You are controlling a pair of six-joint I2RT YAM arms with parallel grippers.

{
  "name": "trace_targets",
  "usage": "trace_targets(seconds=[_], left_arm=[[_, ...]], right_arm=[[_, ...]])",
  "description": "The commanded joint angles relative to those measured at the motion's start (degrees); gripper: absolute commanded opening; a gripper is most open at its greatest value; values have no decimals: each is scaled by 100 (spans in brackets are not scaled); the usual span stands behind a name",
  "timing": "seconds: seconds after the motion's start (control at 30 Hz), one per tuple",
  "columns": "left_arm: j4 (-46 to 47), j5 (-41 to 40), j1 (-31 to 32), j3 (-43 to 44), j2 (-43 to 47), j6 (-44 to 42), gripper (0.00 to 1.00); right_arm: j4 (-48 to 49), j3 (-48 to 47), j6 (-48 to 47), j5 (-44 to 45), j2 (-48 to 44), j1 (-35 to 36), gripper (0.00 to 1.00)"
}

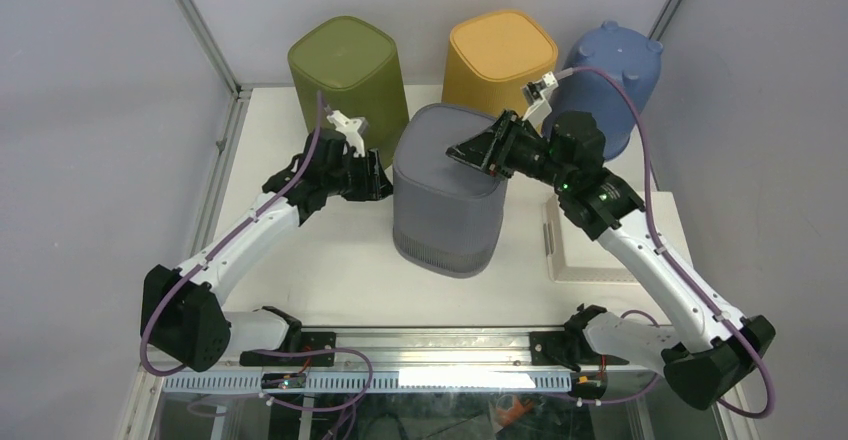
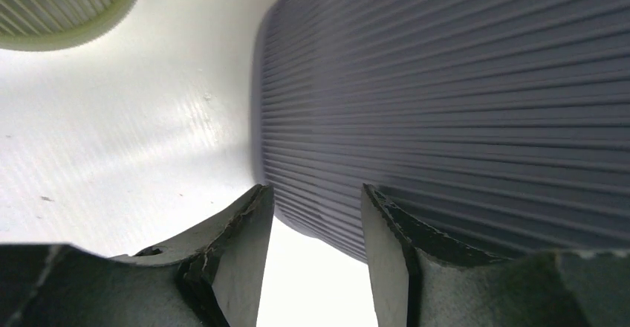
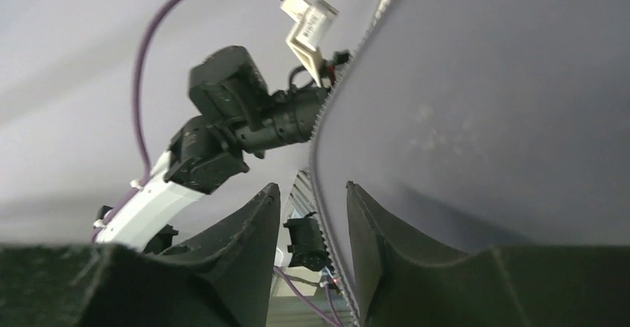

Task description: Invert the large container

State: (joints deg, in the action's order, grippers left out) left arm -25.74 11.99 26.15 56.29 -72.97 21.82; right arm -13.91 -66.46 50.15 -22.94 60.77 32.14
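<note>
The large container (image 1: 445,195) is a grey ribbed tub in the middle of the table with its closed flat face up. In the left wrist view its ribbed wall (image 2: 446,82) fills the right side. My left gripper (image 2: 316,189) is open beside its left wall (image 1: 385,185), with nothing between the fingers. My right gripper (image 3: 312,186) sits at the top right edge (image 1: 470,150), also open. One finger lies over the container's flat face (image 3: 483,82), the other hangs past the edge.
A green container (image 1: 345,65) stands behind my left gripper and shows at the corner (image 2: 67,7). An orange container (image 1: 500,55) and a blue one (image 1: 615,70) stand at the back right. A white flat lid (image 1: 600,250) lies right of the grey container.
</note>
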Motion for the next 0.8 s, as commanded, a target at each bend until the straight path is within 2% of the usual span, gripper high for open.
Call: trace_targets(seconds=[0.0, 0.07, 0.17, 0.3, 0.43, 0.53, 0.63, 0.77], left_arm=[[146, -20, 10, 3, 262, 3, 50], [80, -106, 4, 65, 298, -42, 54], [-121, -277, 1, 297, 361, -129, 58], [-582, -858, 3, 739, 524, -311, 63], [-966, -1226, -2, 1164, 778, -481, 71], [-1217, -1584, -5, 1349, 970, -434, 96], [-1302, -1773, -10, 1315, 1170, -381, 99], [-1420, -2363, -7, 1146, 1345, 103, 99]], right_arm=[[407, 19, 46, 74, 8, 102, 42], [299, -123, 29, 86, 41, 131, 44], [-307, -662, -490, 299, 66, 135, 51], [-1515, -1497, -1289, 1288, -148, 140, 61], [-2738, -1897, -2008, 3054, -529, 136, 69], [-3699, -1993, -2087, 4753, -781, 135, 87], [-4460, -1941, -2029, 6005, -940, 135, 98], [-4831, -1619, -1994, 6944, -952, 108, 99]])
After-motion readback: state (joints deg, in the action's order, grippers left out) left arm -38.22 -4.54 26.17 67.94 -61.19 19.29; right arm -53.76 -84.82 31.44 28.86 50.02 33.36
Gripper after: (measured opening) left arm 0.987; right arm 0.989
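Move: The grey container, nearly upright upside down, has its middle about 15 cm right of the left hand, 2 back and level in height; for the right hand over its top it is about 21 cm below, 2 ahead and 2 left. From the left hand the olive container stands about 20 cm ahead, 6 left. From the right hand the orange one is about 26 ahead, 10 right, and the white basket 3 ahead, 41 right. Right hand swings about 20 cm right, clear of the grey container; left rises about 10, drifting left; both open. ##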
